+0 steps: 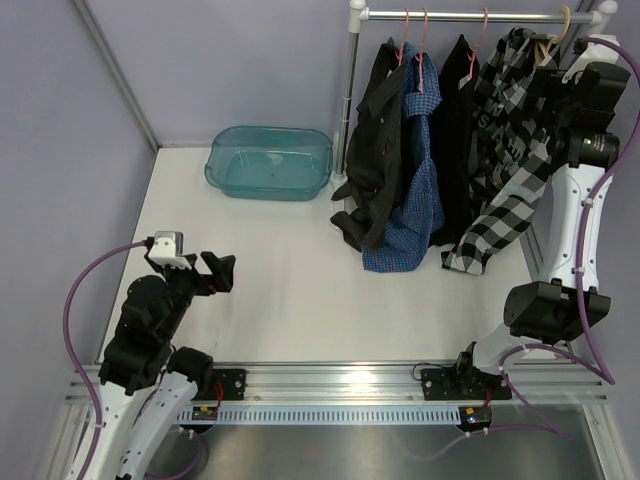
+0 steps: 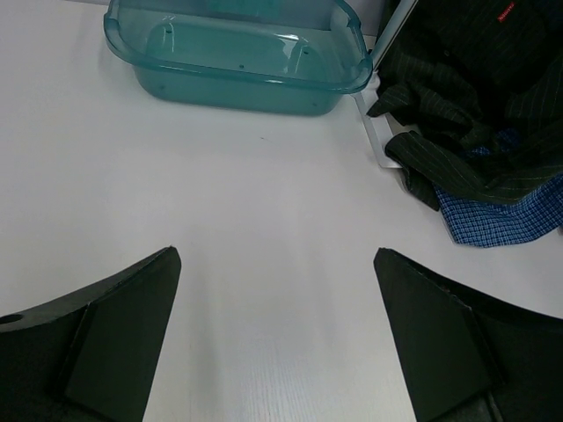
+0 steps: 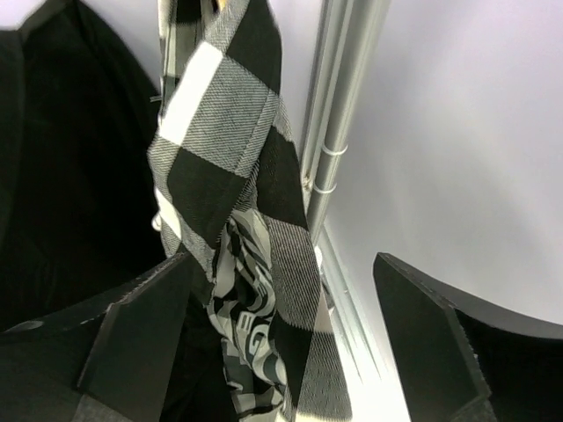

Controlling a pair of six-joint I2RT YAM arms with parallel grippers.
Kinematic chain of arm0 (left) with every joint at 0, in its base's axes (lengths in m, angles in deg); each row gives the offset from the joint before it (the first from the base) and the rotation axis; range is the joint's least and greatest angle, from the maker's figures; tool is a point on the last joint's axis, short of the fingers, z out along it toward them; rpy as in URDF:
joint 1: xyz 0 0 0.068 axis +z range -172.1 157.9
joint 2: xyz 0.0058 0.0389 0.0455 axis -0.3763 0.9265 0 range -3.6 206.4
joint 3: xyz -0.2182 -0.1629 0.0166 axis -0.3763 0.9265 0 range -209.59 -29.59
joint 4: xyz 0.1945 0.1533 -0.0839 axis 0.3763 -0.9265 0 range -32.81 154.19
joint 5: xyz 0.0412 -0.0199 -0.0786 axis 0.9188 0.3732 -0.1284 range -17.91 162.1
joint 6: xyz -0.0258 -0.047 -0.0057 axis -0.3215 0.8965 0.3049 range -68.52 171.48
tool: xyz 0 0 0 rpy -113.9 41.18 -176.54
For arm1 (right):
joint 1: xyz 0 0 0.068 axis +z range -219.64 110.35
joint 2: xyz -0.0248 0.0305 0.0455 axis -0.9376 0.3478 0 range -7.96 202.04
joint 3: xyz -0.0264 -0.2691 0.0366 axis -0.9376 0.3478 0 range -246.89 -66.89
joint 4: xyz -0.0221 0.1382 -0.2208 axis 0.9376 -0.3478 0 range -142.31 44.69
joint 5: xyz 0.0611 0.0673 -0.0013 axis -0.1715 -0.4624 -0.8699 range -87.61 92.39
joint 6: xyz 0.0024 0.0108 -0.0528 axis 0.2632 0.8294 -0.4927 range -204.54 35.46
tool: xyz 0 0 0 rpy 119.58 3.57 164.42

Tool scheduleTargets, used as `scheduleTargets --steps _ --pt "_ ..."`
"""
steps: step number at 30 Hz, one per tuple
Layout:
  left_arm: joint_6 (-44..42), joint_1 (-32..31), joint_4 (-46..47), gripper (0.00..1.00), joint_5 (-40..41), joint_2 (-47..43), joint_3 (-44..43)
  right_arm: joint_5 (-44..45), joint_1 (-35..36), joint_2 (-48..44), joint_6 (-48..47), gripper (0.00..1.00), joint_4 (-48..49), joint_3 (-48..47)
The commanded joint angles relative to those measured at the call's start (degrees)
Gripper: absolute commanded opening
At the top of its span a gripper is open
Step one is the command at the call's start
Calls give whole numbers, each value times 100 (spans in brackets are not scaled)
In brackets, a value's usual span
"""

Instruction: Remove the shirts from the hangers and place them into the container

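Several shirts hang on a rail: a black one [image 1: 375,150], a blue fine-check one [image 1: 415,190], another black one [image 1: 458,140] and a big black-and-white check shirt [image 1: 510,150]. Pink hangers [image 1: 405,40] and a wooden hanger [image 1: 560,35] hook over the rail. The teal container [image 1: 268,162] stands empty at the back left. My right gripper [image 3: 280,259] is raised beside the check shirt [image 3: 229,158], open, with a fold of that cloth hanging between its fingers, close to the left one. My left gripper [image 1: 222,272] hovers low over the table, open and holding nothing, facing the container [image 2: 237,61].
The metal clothes rail [image 1: 480,16] stands on posts [image 1: 352,80]; its right upright [image 3: 339,132] rises just behind the check shirt, near the wall. The rail's base foot [image 2: 374,132] lies on the table by the shirt tails [image 2: 475,158]. Walls close in on the left and the back.
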Motion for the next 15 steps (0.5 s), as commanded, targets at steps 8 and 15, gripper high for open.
scheduleTargets --steps 8,15 --pt "25 -36 239 99 103 -45 14 -1067 -123 142 -264 73 208 88" --pt "25 -36 213 99 130 -45 14 -1138 -123 283 -326 59 147 -8"
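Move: The near edge of the checked shirt hangs about 4 cm ahead of the right hand, 1 cm to its left and some 3 cm below it. The black shirt hangs roughly 14 cm to the hand's left, 4 cm ahead and 10 cm lower; the rack's right post stands about 14 cm ahead, 6 cm to the right and 5 cm lower. From the left hand, that checked edge is some 65 cm right, 28 cm ahead and 15 cm higher. The right hand's fingers come in on both sides of the checked shirt's near fold, seeming just to touch its edges, and narrow from nearly wide open to a little over half. Meanwhile the hand sinks about 3 cm, mostly early on, easing forward and then left as well, and turns some 10 degrees counter-clockwise to bring the fold between the pads. ##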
